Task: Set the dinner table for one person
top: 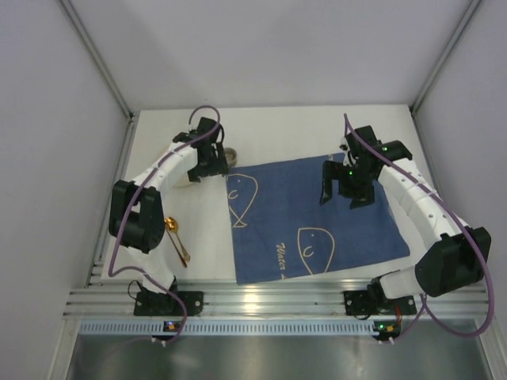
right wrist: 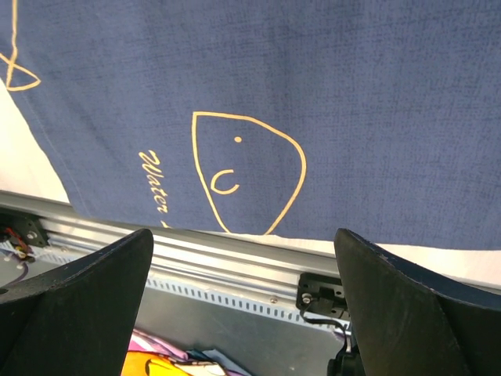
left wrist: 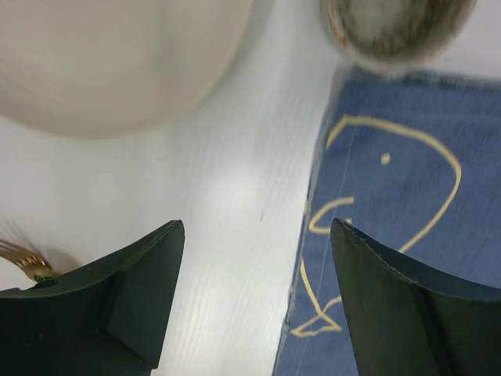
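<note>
The white dinner table (top: 277, 127) carries a blue whale placemat (top: 317, 218) at centre right. A white round dish (top: 184, 179) lies at the back left, partly hidden under my left arm; it is blurred in the left wrist view (left wrist: 109, 63). A small brown-rimmed cup (top: 230, 154) stands at the placemat's far left corner and also shows in the left wrist view (left wrist: 395, 27). Gold cutlery (top: 176, 236) lies at the left. My left gripper (top: 210, 170) is open and empty (left wrist: 257, 227) over bare table beside the placemat's edge (left wrist: 407, 196). My right gripper (top: 344, 195) is open and empty above the placemat (right wrist: 243, 235).
A metal rail (top: 277, 299) runs along the table's near edge, with both arm bases on it; it shows in the right wrist view (right wrist: 235, 251). Grey walls close in the left, right and back. A gold fork tip (left wrist: 22, 255) shows near the left finger.
</note>
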Robot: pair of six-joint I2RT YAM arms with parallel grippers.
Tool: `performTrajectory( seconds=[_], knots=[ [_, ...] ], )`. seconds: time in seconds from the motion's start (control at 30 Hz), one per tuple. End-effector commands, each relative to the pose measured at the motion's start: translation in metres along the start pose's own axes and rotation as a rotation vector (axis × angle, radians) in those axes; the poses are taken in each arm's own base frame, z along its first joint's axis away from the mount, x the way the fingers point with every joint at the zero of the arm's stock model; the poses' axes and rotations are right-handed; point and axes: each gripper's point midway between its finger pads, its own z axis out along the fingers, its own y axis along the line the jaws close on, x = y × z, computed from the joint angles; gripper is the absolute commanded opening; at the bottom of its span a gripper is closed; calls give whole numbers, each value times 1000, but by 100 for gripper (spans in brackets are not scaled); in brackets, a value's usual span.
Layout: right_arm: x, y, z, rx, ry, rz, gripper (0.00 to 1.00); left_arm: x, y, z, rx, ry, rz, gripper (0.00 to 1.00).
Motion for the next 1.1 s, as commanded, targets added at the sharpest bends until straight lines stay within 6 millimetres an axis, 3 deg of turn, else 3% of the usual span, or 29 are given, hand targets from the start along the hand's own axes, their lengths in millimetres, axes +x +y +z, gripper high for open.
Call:
performTrajectory(
  seconds=[0.0,0.1,0.2,0.4,0.6,0.77,0.9,1.0,1.07],
  knots=[
    [-16,11,-9,-45,-56,2,100,-34,1,11,14,-23,1,80],
    [-13,10,-7,-41,-49,6,100,-61,-11,24,37,-42,-10,77],
    [-11,7,-5,-32,-45,15,100,-76,-19,38,47,-45,-17,76],
    [-9,6,-1,-25,-38,36,100,-91,-28,64,51,-27,-34,71],
    [-14,8,5,-22,-25,52,100,-104,-32,78,52,-36,-51,65],
    [-26,14,10,-23,-17,54,100,-105,-30,92,48,-22,-46,52],
    [-37,22,11,-29,-23,45,100,-102,-27,104,37,-3,-36,32],
    [-45,29,15,-32,-22,32,100,-104,-29,107,57,6,-31,0],
    [-51,35,20,-31,-16,23,100,-104,-37,102,95,31,-24,0]
  ],
)
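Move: The cup stands about 15 cm ahead of the open left hand, 4 cm to its right and 6 cm below. The plate is about 12 cm ahead and 14 cm left of this hand; the blue placemat's middle is some 36 cm right and 10 cm back. From the right hand the cup is roughly 28 cm ahead, 38 cm left and 13 cm down. Left hand reaches 14 cm forward, sinks 5, and pinches the cup's left rim; right hand drifts forward-left. ##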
